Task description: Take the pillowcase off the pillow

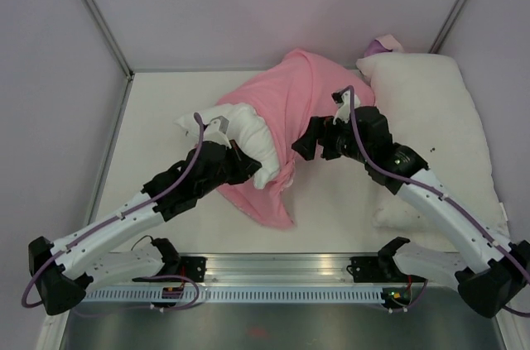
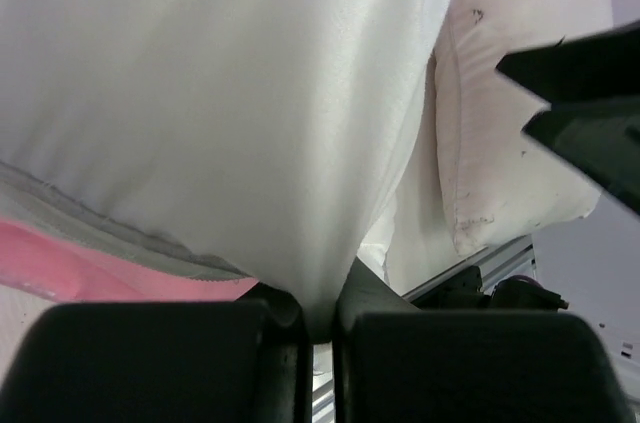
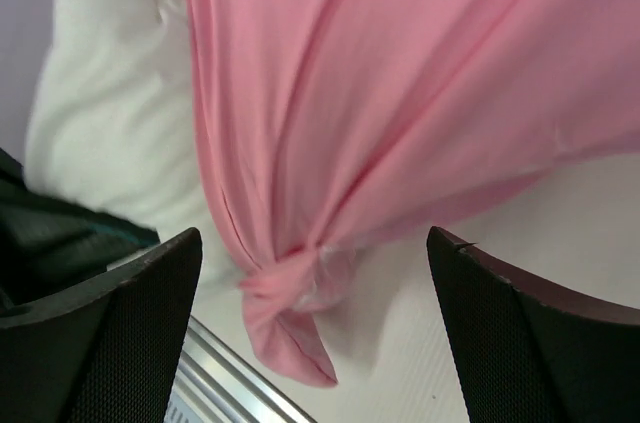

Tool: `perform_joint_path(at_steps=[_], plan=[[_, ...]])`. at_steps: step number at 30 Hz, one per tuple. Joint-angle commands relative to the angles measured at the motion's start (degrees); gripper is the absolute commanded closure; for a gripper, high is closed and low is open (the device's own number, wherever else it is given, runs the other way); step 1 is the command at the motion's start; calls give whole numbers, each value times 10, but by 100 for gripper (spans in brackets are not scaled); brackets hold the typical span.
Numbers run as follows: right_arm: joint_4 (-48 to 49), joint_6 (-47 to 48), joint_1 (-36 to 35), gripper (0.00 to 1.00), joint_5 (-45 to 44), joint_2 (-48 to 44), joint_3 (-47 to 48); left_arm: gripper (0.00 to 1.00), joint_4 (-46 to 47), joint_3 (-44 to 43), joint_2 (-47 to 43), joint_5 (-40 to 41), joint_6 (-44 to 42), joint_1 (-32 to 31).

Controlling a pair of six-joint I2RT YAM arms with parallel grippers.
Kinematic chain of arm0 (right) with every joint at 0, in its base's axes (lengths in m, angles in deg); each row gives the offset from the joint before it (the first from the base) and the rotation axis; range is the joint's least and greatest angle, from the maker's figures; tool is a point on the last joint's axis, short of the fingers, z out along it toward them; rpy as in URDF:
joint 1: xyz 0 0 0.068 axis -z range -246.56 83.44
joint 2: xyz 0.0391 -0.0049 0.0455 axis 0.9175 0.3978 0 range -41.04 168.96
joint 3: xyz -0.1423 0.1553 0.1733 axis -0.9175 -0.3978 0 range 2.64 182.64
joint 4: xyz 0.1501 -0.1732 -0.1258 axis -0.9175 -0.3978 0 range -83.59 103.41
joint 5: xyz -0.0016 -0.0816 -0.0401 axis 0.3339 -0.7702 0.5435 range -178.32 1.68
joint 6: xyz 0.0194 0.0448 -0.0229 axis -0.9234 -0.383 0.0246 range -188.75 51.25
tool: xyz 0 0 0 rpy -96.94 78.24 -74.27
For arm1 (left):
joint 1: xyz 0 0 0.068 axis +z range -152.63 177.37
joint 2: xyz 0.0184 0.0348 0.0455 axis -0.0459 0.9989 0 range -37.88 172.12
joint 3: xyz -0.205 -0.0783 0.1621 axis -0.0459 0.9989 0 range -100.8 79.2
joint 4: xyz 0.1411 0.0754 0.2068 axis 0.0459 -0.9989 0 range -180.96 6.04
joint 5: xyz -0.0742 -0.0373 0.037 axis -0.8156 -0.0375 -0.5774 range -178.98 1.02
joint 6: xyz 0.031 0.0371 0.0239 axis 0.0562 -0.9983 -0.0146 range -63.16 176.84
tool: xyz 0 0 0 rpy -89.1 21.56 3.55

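The pink pillowcase (image 1: 294,106) lies bunched mid-table, its lower end trailing to a point near the front. The white pillow (image 1: 248,131) sticks out of it on the left. My left gripper (image 1: 251,165) is shut on a fold of the pillow's white fabric (image 2: 250,93), pinched between its fingers (image 2: 280,343); a strip of pink pillowcase (image 2: 60,263) shows below. My right gripper (image 1: 303,148) is open and empty, right beside the pillowcase. In the right wrist view the pillowcase (image 3: 400,93) hangs with a twisted end between the spread fingers (image 3: 120,333), the pillow (image 3: 110,123) behind it.
A second white pillow with small dark specks (image 1: 422,118) lies along the right side, also in the left wrist view (image 2: 510,173). A lilac cloth (image 1: 383,44) sits at its far end. Walls enclose the table; the aluminium rail (image 1: 273,271) runs along the front.
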Motion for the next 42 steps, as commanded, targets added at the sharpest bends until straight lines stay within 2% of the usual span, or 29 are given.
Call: perform_joint_path(at_steps=[1,5,8,10,14,24,30,33,34,35,37,42], plan=[[1,26,-1,2,55,-51,-78,98,35,-2,-29,-19,-41,20],[59,-16,-1,5,110,-92,-143,98,43,-3,-36,-33,-43,28],[127,-52,-1,12,173,-109,-189,98,52,-4,-36,-49,-42,32],[200,-97,-2,19,217,-113,-212,98,62,-2,-37,-55,-35,31],[323,-154,-3,25,227,-109,-265,98,92,5,-37,-91,-18,32],[336,-144,-13,28,193,-33,-277,98,125,-9,-53,-130,2,32],[346,-132,-30,34,144,-16,-293,98,126,-27,-59,-136,2,33],[342,-125,-42,44,118,2,-295,98,133,-30,-63,-146,10,34],[341,-125,-45,54,110,7,-297,98,132,-36,-63,-147,13,33],[342,-127,-45,59,91,13,-303,98,126,-39,-66,-150,15,34],[352,-126,-47,64,77,20,-313,98,118,-46,-72,-148,19,34],[376,-122,-47,65,75,46,-339,98,72,-81,-92,-129,7,37]])
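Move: The pillowcase's loose hem lies about 5 cm back and 6 cm left of the open right hand, some 12 cm lower. The pillow's bare end bunches about 17 cm to that hand's left and 3 cm ahead, 8 cm lower; the hanging pink tail is roughly 13 cm back, 9 cm left and 20 cm down. For the left hand, already pinching the pillow, the hem is about 9 cm right, 1 cm back and 7 cm below; the bare end sits about 7 cm ahead and 2 cm left, 5 cm lower. Down and back towards the pillowcase's hem goes the wide-open right hand, then left, then down again, ending some 11 cm lower and 5 cm further left; its left side rolls up about 15 degrees and the fingers narrow to a third open around the hem's edge. The left hand keeps its shut grip on the pillow, easing up about 3 cm. ##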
